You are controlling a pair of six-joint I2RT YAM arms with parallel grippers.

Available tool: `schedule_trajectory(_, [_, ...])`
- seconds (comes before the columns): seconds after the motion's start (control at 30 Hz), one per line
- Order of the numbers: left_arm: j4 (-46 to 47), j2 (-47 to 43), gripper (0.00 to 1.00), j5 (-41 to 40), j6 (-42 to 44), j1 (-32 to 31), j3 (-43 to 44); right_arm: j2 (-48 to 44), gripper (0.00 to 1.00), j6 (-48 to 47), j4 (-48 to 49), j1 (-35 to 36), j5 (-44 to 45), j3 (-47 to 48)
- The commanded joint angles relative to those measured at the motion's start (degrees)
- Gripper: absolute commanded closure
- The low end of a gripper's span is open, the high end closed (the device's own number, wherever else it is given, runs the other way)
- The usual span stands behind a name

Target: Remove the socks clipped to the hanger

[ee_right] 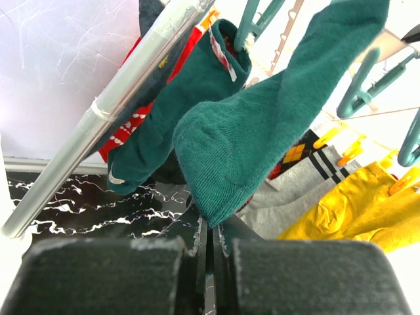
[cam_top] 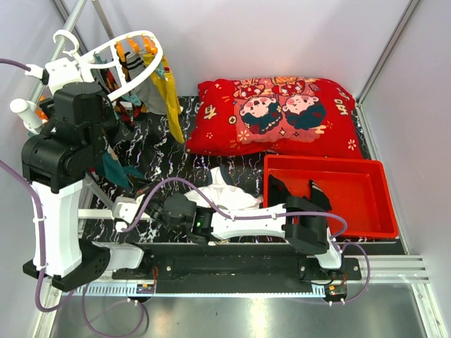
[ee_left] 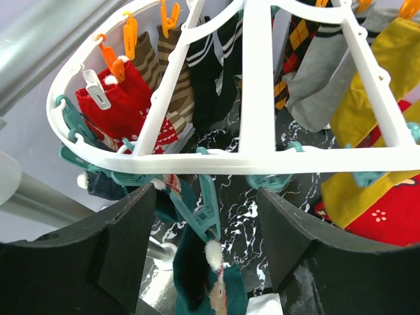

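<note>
The white oval hanger [ee_left: 216, 161] [cam_top: 134, 39] hangs at the back left with socks clipped to it. Among them are red [ee_left: 115, 105], brown-striped [ee_left: 174, 92], black with white stripes [ee_left: 213, 72] and mustard-yellow [ee_left: 374, 85] ones. My left gripper [ee_left: 207, 243] is open just under the hanger's rim. Its fingers stand either side of a teal clip [ee_left: 209, 203], which holds a dark teal sock [ee_left: 190, 269], and touch neither. My right gripper [ee_right: 213, 230] is below and is shut on the toe tip of a hanging dark teal sock [ee_right: 262, 131].
A grey metal rail [ee_right: 111, 111] runs diagonally beside the hanger. A red cushion [cam_top: 275, 113] lies at the back of the black marbled table. A red tray [cam_top: 331, 190] is at the right, and pale fabric [cam_top: 229, 191] lies near the middle.
</note>
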Motion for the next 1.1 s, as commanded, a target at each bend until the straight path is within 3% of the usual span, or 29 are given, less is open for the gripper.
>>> schedule_trajectory(0.0, [-2.49,0.49,0.34,-1.85,-0.30,-0.01,-1.67,-1.02,1.00,0.32,3.54,0.75,1.34,0.96])
schedule_trajectory(0.6, [1.29,2.86,0.42,-0.09,-1.09,0.52,-7.30,-1.81,1.00,-0.38,6.44,1.28,1.16,-2.12])
schedule_trajectory(1.07, [3.22,1.90,0.67,0.09,-0.30,0.52,-8.26,-2.16,1.00,-0.38,7.68,1.54,1.34,-3.26])
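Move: The teal clip holding the green sock hangs about 3 cm ahead of the left hand, 1 cm to its right and 5 cm below. The hanger's white rim runs just above the clip; an empty teal clip hangs some 3 cm beyond it and 5 cm right, and the red sock about 2 cm beyond it and 9 cm left. From the right hand, shut on the green sock's lower end, the clip lies roughly 9 cm ahead, 7 cm left and 12 cm up. Bring the left gripper down about 5 cm and forward some 2 to 3 cm towards the teal clip just under the hanger's rim, tipping the fingers about 10 degrees farther down. Once there, stay and narrow the half-open fingers around the clip's handles, one finger each side. Keep the right gripper shut on the sock's lower end, nearly still. ##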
